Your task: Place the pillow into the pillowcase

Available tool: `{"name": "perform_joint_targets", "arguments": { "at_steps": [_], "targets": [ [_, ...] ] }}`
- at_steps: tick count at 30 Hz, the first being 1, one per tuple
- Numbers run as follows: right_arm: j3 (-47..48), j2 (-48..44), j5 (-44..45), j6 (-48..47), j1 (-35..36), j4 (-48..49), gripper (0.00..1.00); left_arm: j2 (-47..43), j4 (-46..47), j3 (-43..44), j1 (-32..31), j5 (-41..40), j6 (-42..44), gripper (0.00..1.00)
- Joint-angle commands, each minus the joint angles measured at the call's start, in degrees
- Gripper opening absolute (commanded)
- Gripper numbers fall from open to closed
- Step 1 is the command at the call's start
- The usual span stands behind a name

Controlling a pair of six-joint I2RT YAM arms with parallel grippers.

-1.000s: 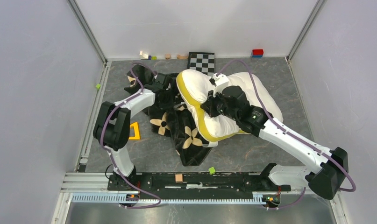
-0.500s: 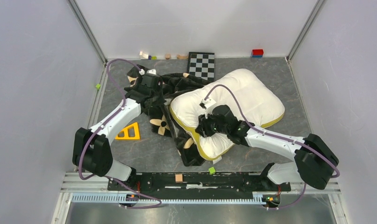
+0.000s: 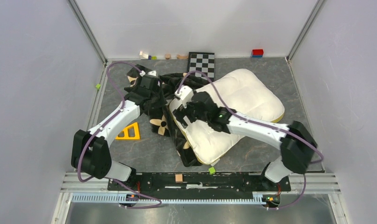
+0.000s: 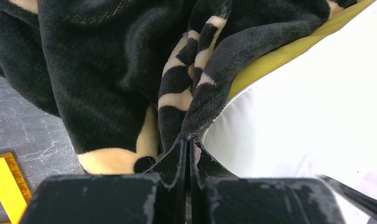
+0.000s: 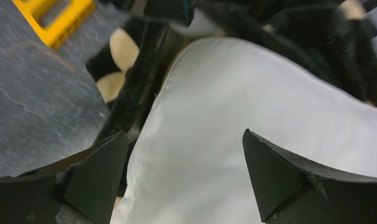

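The cream-white pillow [image 3: 245,95] lies flat in the middle of the table, its left end resting on the black flower-print pillowcase [image 3: 164,125]. My left gripper [image 3: 158,95] is shut on a bunched fold of the pillowcase [image 4: 107,70], right beside the pillow's yellow band [image 4: 280,53]. My right gripper [image 3: 179,112] hovers over the pillow's left end. Its jaws stand wide open in the right wrist view [image 5: 184,132], with only white pillow [image 5: 252,102] below them and pillowcase [image 5: 144,93] along the left edge.
A yellow triangle [image 3: 129,132] lies left of the pillowcase. A checkered board [image 3: 201,62] and small blocks [image 3: 144,55] sit at the back wall, with a red-blue block [image 3: 257,52] further right. A green cube [image 3: 212,170] and a wooden block [image 3: 179,178] lie by the near rail.
My right gripper let go of the pillow, opened wide and moved back-left to its left end. The folded pillow flattened out. My left gripper kept its grip on the pillowcase.
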Motion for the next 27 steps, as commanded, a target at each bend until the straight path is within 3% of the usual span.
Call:
{"name": "perform_joint_targets", "arguments": {
  "at_steps": [1,5,6,8,9,10,11,16,20,24,27],
  "targets": [
    [2.7,9.5,2.7,-3.2,1.6,-2.7,0.98,-2.6,1.9,1.5,0.1,2.1,-2.3,0.02],
    [2.9,13.8,8.9,-1.0,1.4,-2.3,0.98,-3.4,0.6,2.9,0.1,2.7,-2.2,0.02],
    [3.3,14.4,11.0,0.9,1.3,-2.6,0.94,-3.8,0.3,3.1,0.1,3.1,-2.1,0.02],
    [4.7,15.1,12.7,2.7,0.7,-4.4,0.61,-4.8,0.1,3.2,0.1,3.6,-2.1,0.02],
    [5.3,14.6,13.7,4.0,0.3,-5.2,0.34,-5.4,0.0,3.1,0.1,3.6,-2.2,0.03],
    [6.2,13.5,13.7,5.2,-0.3,-6.3,0.15,-6.0,0.0,3.0,0.1,5.6,-2.3,0.03],
    [7.5,12.5,12.3,6.4,-1.0,-7.7,0.03,-6.3,0.0,3.0,0.0,6.8,-2.4,0.02],
    [16.6,5.0,1.9,13.0,-3.4,-12.6,0.0,-6.7,-0.2,5.0,-4.0,10.5,-2.3,0.02],
    [22.7,9.6,-3.4,15.2,-4.2,-13.8,0.0,-7.9,-1.1,7.3,-8.9,9.5,-3.0,0.02],
    [14.5,13.1,-11.7,24.7,-9.8,-1.9,0.0,-11.6,-2.9,9.3,-12.5,8.6,-4.6,0.02],
    [8.7,14.3,-12.1,31.7,-14.2,6.2,0.0,-16.1,-3.0,9.3,-14.6,8.7,-7.8,0.03]
  ]
}}
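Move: The right hand is open over the pillow's left edge, the part it will grip, which is some 10 cm below and about 1 cm ahead; the pillow's middle is roughly 19 cm to the right and 1 cm ahead, some 11 cm below. The pillowcase rim held by the left hand is about 6 cm ahead, 7 cm left and 4 cm below. From the left hand, the pillow's left edge is some 7 cm right, 5 cm back and 6 cm below; the yellow triangle is about 14 cm left, 12 cm back and 13 cm below. The right hand drops about 10 cm onto the pillow's left edge, shuts its open fingers on it, then lifts it back to nearly its starting height while carrying it some 5 cm forward towards the held rim, the fingers tipping further down. The left hand keeps its pinch on the pillowcase rim and, mostly after the right has gripped, pulls it up about 10 cm, with some 8 cm to the right and 5 cm back, over towards that edge. ##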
